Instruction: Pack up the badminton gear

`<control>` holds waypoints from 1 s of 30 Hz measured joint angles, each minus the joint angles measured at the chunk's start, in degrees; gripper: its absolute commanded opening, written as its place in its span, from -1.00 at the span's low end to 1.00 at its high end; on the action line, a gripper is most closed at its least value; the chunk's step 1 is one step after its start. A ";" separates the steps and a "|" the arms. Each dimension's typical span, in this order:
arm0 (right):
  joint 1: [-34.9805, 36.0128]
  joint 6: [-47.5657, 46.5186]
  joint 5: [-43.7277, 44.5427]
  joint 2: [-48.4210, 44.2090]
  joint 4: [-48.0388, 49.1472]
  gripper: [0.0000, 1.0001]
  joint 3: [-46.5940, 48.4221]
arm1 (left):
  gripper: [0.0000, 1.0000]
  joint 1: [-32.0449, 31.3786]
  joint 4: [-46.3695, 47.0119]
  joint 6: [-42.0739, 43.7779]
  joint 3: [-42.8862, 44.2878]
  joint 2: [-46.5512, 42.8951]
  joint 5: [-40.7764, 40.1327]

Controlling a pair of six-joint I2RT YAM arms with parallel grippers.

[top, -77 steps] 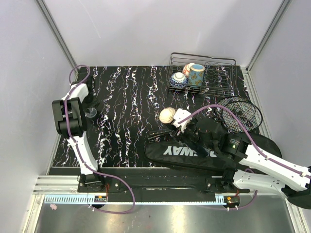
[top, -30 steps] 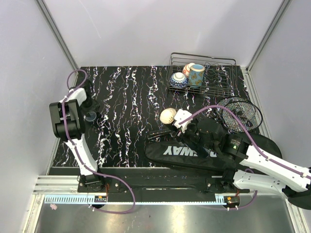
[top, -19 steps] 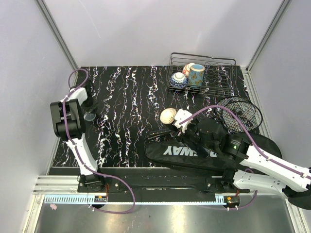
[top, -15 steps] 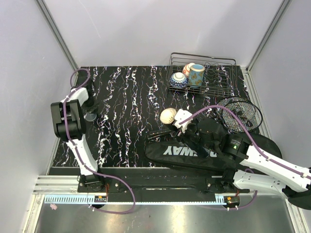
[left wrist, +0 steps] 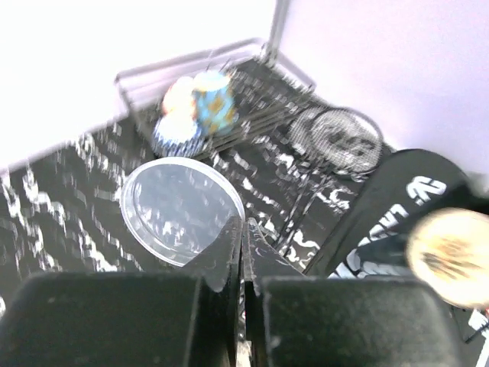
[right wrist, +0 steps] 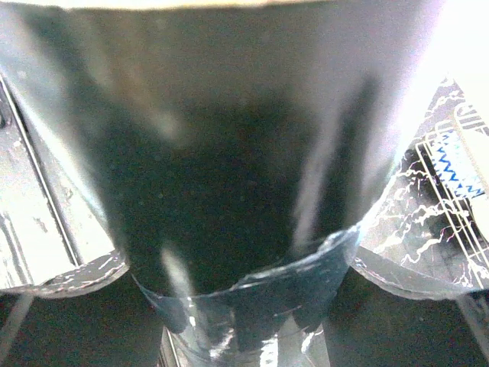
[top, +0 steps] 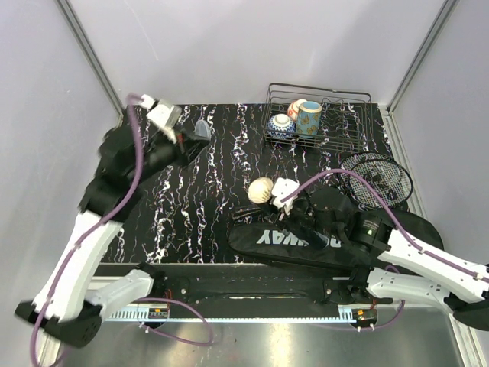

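My left gripper [top: 194, 134] is raised over the back of the table, shut on the rim of a clear round lid [top: 202, 128]. In the left wrist view the lid [left wrist: 182, 210] sticks out past the closed gripper [left wrist: 243, 231]. My right gripper [top: 288, 197] is shut on the dark tube, whose pale round end [top: 260, 189] points left. The tube [right wrist: 229, 153] fills the right wrist view between the fingers [right wrist: 53, 252]. The black bag [top: 328, 241] lies under the right arm. Two racket heads [top: 376, 177] rest at the bag's far right.
A wire basket [top: 359, 122] with painted cups [top: 309, 116] stands at the back right, and appears in the left wrist view [left wrist: 252, 92] too. Grey walls close off the table's left, back and right sides.
The left gripper closed on the lid, then the arm rose and swung from the left edge toward the back middle with it. The right arm and tube barely moved.
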 measured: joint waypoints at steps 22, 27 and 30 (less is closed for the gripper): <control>0.00 -8.72 -4.92 10.62 -12.59 -0.32 10.21 | -1.00 -20.26 -16.68 21.31 2.38 -2.84 17.73; 0.00 -8.98 -4.39 12.13 -13.11 -0.31 10.21 | -1.00 -21.11 -16.76 21.57 3.19 -4.13 18.53; 0.00 -8.98 -4.22 12.15 -13.09 -0.32 10.23 | -1.00 -22.18 -17.79 21.73 4.17 -4.15 18.64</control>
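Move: The left hand already pinches the clear lid; the mouth of the shuttlecock tube, with a shuttlecock showing in it, lies about 14 cm back from this hand, 14 cm to its right and some 4 cm below. The racket handle ends lie on the table about 5 cm back, 12 cm right and 37 cm below, and the black racket bag about 15 cm back, 38 cm right and 36 cm below. From the right hand, which holds the tube, the lid is roughly 13 cm ahead, 15 cm left and 13 cm above. The left arm swings the lid back about 17 cm and some 7 cm to the right towards the tube's mouth, rising a little, dipping, then easing back to nearly its starting height, while the wrist turns about 45 degrees clockwise so the lid faces the mouth and the shut fingers keep their pinch on its rim. The right hand keeps its grip on the tube and meets it, sinking about 3 cm and rolling its left side down some 15 degrees, which leans the mouth left towards the lid. ##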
